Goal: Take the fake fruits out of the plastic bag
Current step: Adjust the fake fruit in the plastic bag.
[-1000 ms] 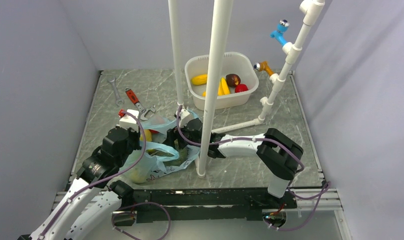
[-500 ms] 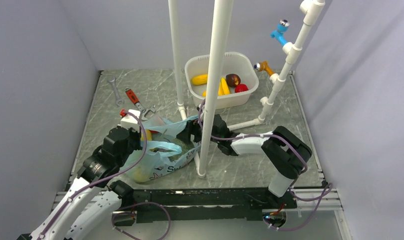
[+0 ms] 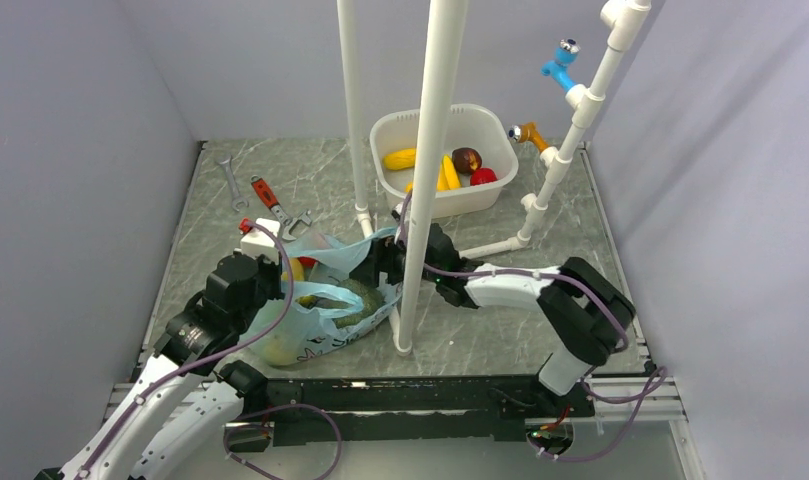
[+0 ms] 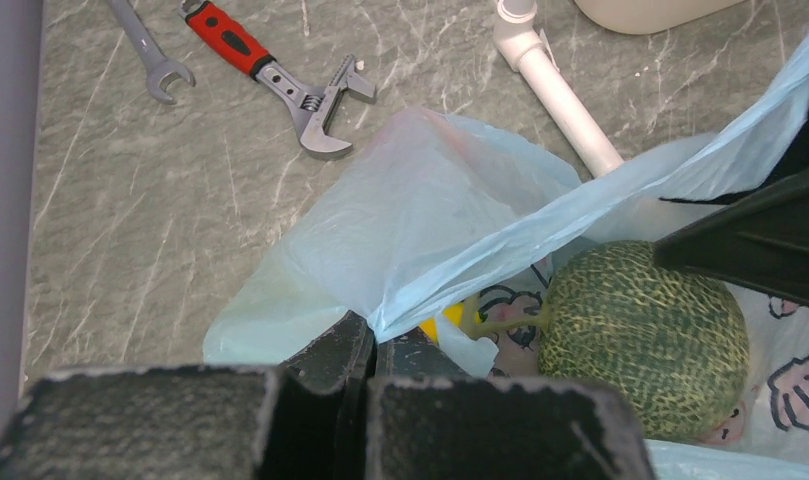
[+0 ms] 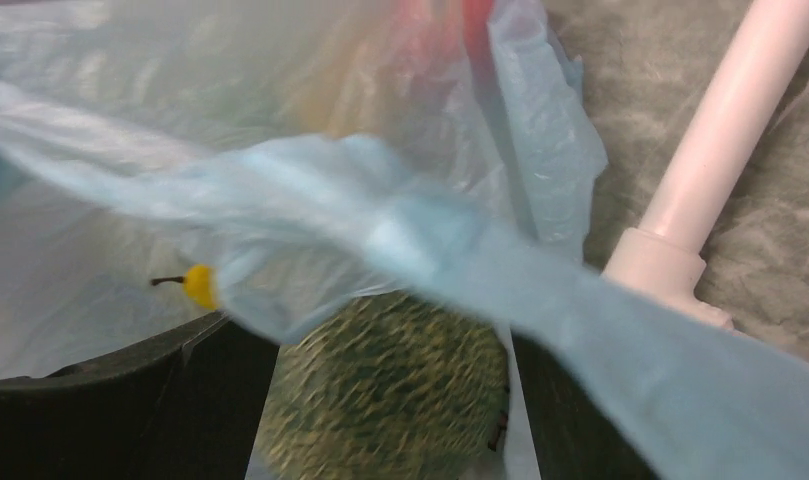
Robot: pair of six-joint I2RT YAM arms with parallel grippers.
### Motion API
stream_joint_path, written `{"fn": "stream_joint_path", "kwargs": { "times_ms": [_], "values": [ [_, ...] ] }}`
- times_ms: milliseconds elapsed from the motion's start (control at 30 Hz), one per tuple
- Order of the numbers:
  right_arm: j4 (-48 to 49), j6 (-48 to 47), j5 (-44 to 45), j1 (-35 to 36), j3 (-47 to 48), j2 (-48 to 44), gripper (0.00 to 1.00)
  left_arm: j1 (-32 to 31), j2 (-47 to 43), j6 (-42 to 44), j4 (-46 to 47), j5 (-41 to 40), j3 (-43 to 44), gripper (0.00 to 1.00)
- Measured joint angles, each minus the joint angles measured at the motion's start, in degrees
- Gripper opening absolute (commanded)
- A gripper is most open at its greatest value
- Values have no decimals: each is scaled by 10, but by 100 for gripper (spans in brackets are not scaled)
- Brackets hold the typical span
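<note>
The light blue plastic bag [image 3: 315, 322] lies crumpled at the front left of the table, its mouth facing right. My left gripper [image 3: 280, 276] is shut on a fold of the bag's rim [image 4: 430, 200], fingertips [image 4: 352, 335] pinching the film. Inside lies a netted dark green round fruit [image 3: 356, 298], also clear in the left wrist view [image 4: 645, 335]. My right gripper [image 3: 380, 268] is open inside the mouth, one finger on either side of that green fruit [image 5: 390, 400]; the blur hides any contact. A yellow fruit [image 3: 294, 270] and something red [image 5: 430, 20] show through the bag.
Two white upright poles [image 3: 425, 180] [image 3: 352, 110] stand just behind and beside the bag, the nearer one against my right wrist. A white tub [image 3: 500, 125] holding several fruits sits behind. A red-handled wrench [image 3: 270, 200] and a grey spanner [image 3: 230, 180] lie at back left.
My right arm has drawn back to the right, its gripper now at the bag's mouth. The bag's upper rim is stretched out and the green fruit shows more. The left arm stayed still.
</note>
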Motion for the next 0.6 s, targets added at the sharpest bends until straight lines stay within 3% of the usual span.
{"fn": "stream_joint_path", "kwargs": {
  "times_ms": [267, 333, 400, 500, 600],
  "values": [
    [-47, -41, -16, 15, 20, -96, 87, 0, 0, 0, 1, 2, 0, 0],
    [-49, -52, -21, 25, 23, -104, 86, 0, -1, 0, 1, 6, 0, 4],
    [-50, -61, -31, 36, 23, -106, 85, 0, -2, 1, 1, 11, 0, 15],
    [-48, -64, -51, 49, 23, -103, 83, 0, -5, 3, 0, 16, 0, 48],
    [-38, -62, -63, 51, 23, -90, 82, 0, -14, -3, -4, 35, 2, 66]
  ]
}}
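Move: The right hand is open inside the mouth of the plastic bag, with the green netted melon about 4 cm back, 2 cm right and 6 cm below its finger point. From that hand, the yellow pear lies some 8 cm left, 4 cm back and 8 cm down, and the red fruit about 9 cm left, 4 cm ahead and 7 cm down. The left hand still pinches the bag rim; from it the melon lies about 15 cm right, 2 cm ahead and 12 cm below. The right hand, fingers staying wide open, first lifts off over the melon by 7 to 8 cm, then draws back about 5 cm with a slight drift to the left above the bag's mouth, its fingers tipping up about 10 degrees and swinging counter-clockwise by a little more. The left hand stays by the bag rim until the end, when its shut fingers open to about half, easing their pinch on the plastic as the hand starts to edge right and back by about a centimetre. ##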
